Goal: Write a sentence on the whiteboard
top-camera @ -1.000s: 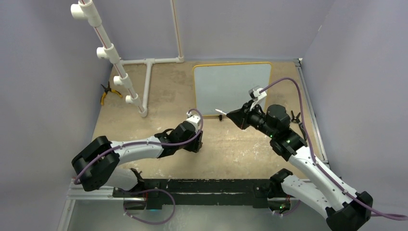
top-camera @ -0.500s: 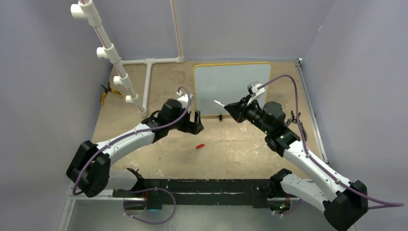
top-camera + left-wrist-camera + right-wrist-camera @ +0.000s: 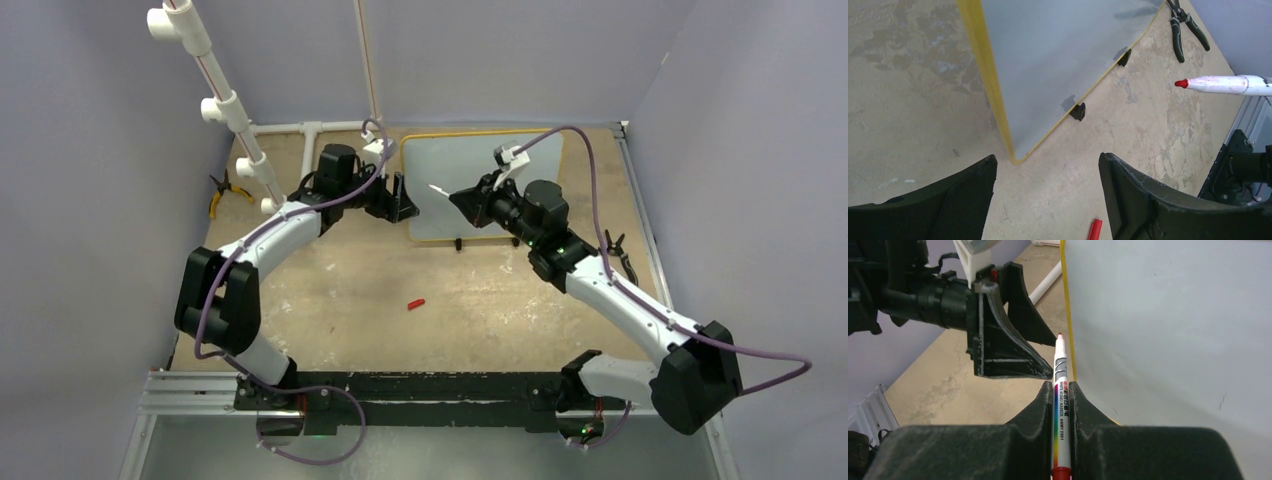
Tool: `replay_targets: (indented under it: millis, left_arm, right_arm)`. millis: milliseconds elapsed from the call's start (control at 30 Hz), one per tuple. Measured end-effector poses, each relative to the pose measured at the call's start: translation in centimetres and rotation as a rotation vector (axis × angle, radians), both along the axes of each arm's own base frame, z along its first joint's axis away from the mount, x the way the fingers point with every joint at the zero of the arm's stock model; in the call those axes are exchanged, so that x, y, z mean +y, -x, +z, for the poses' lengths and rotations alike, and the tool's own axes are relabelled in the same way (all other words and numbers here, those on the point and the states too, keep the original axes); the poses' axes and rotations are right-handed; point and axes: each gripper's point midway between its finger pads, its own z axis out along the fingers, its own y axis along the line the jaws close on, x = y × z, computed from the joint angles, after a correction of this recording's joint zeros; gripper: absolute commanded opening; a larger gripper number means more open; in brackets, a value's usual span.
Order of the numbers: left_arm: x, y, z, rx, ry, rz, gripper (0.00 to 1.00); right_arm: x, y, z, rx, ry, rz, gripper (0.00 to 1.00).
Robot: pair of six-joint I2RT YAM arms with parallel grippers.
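The whiteboard (image 3: pixel 500 170) has a thin yellow frame (image 3: pixel 989 90) and small black feet (image 3: pixel 1078 111); its surface (image 3: pixel 1173 325) is blank, and no sentence shows on it. My right gripper (image 3: pixel 464 204) is shut on a white board marker (image 3: pixel 1062 390). The marker's red tip (image 3: pixel 1180 83) hovers over the board's left part, close to the yellow edge. My left gripper (image 3: pixel 402 198) is open and empty beside the board's left edge, with the board's near left corner just ahead of its fingertips (image 3: pixel 1048 159). A red marker cap (image 3: pixel 415 303) lies on the table.
A white PVC pipe rack (image 3: pixel 245 140) stands at the back left, with yellow-handled pliers (image 3: pixel 222 192) beside it. Black pliers (image 3: pixel 615 245) lie right of the board near the table's right edge. Grey walls close in on three sides.
My left arm swung from the middle of the table up to the board's left edge, opening and leaving the red cap on the table. My right gripper carried the marker left over the board.
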Motion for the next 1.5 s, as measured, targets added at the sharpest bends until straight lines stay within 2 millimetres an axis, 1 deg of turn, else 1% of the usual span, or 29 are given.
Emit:
replay_targets:
  millis: [100, 267, 400, 467, 633, 767, 1033, 1133, 1267, 1500]
  left_arm:
    - [-0.4, -0.4, -0.5, -0.008, -0.010, -0.037, 0.64]
    - [-0.2, -1.6, -1.3, -0.009, -0.018, -0.049, 0.54]
    - [-0.3, -1.8, -2.0, -0.004, -0.014, -0.065, 0.50]
    - [-0.4, -1.8, -2.0, -0.006, -0.009, -0.074, 0.47]
    - [-0.7, -2.3, -1.4, -0.043, 0.006, -0.082, 0.39]
    - [-0.6, -2.6, -1.2, -0.060, 0.007, -0.081, 0.33]
    - [-0.6, -2.9, -1.5, -0.067, 0.003, -0.075, 0.25]
    - [-0.5, -3.0, -1.5, -0.069, 0.003, -0.072, 0.23]
    - [-0.5, -3.1, -1.5, -0.073, 0.001, -0.067, 0.21]
    - [-0.5, -3.2, -1.5, -0.080, -0.002, -0.070, 0.20]
  right_arm:
    - [0.8, -0.9, 0.3, -0.004, -0.001, 0.012, 0.00]
    - [1.7, -2.0, 0.6, -0.011, 0.000, 0.027, 0.00]
    - [2.2, -2.8, 0.6, -0.018, -0.003, 0.026, 0.00]
    - [2.5, -3.3, 0.5, -0.020, -0.002, 0.026, 0.00]
    - [3.1, -4.6, 0.2, -0.031, 0.007, 0.020, 0.00]
    - [3.2, -5.6, 0.5, -0.051, 0.002, 0.000, 0.00]
    - [3.4, -7.2, 2.4, -0.100, -0.018, -0.039, 0.00]
    - [3.4, -7.6, 2.3, -0.100, -0.016, -0.051, 0.00]
    - [3.3, -8.0, 1.6, -0.087, -0.006, -0.070, 0.00]
    - [3.2, -8.2, 1.3, -0.080, -0.001, -0.081, 0.00]
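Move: For the right hand, which already holds the uncapped marker, the writing spot near the whiteboard's upper left corner is about 14 cm ahead, 9 cm left and 2 cm higher. The board's middle is some 9 cm ahead, 4 cm right and 11 cm lower, and the red cap 11 cm back, 10 cm left and 26 cm down. For the open left hand, the board's left edge is about 4 cm ahead, 2 cm right, 1 cm below; the cap is 16 cm back, 1 cm right, 16 cm below. Forward and a little left, the right hand carries the marker about 8 cm to the whiteboard's upper left corner, rising slightly and then dipping a centimetre as its tip meets the surface; it tips up and turns clockwise about 5 degrees each. The left hand eases 3 cm forward and slightly down to the board's left edge, closing its fingers to a narrow gap; whether they pinch the edge can't be seen. ##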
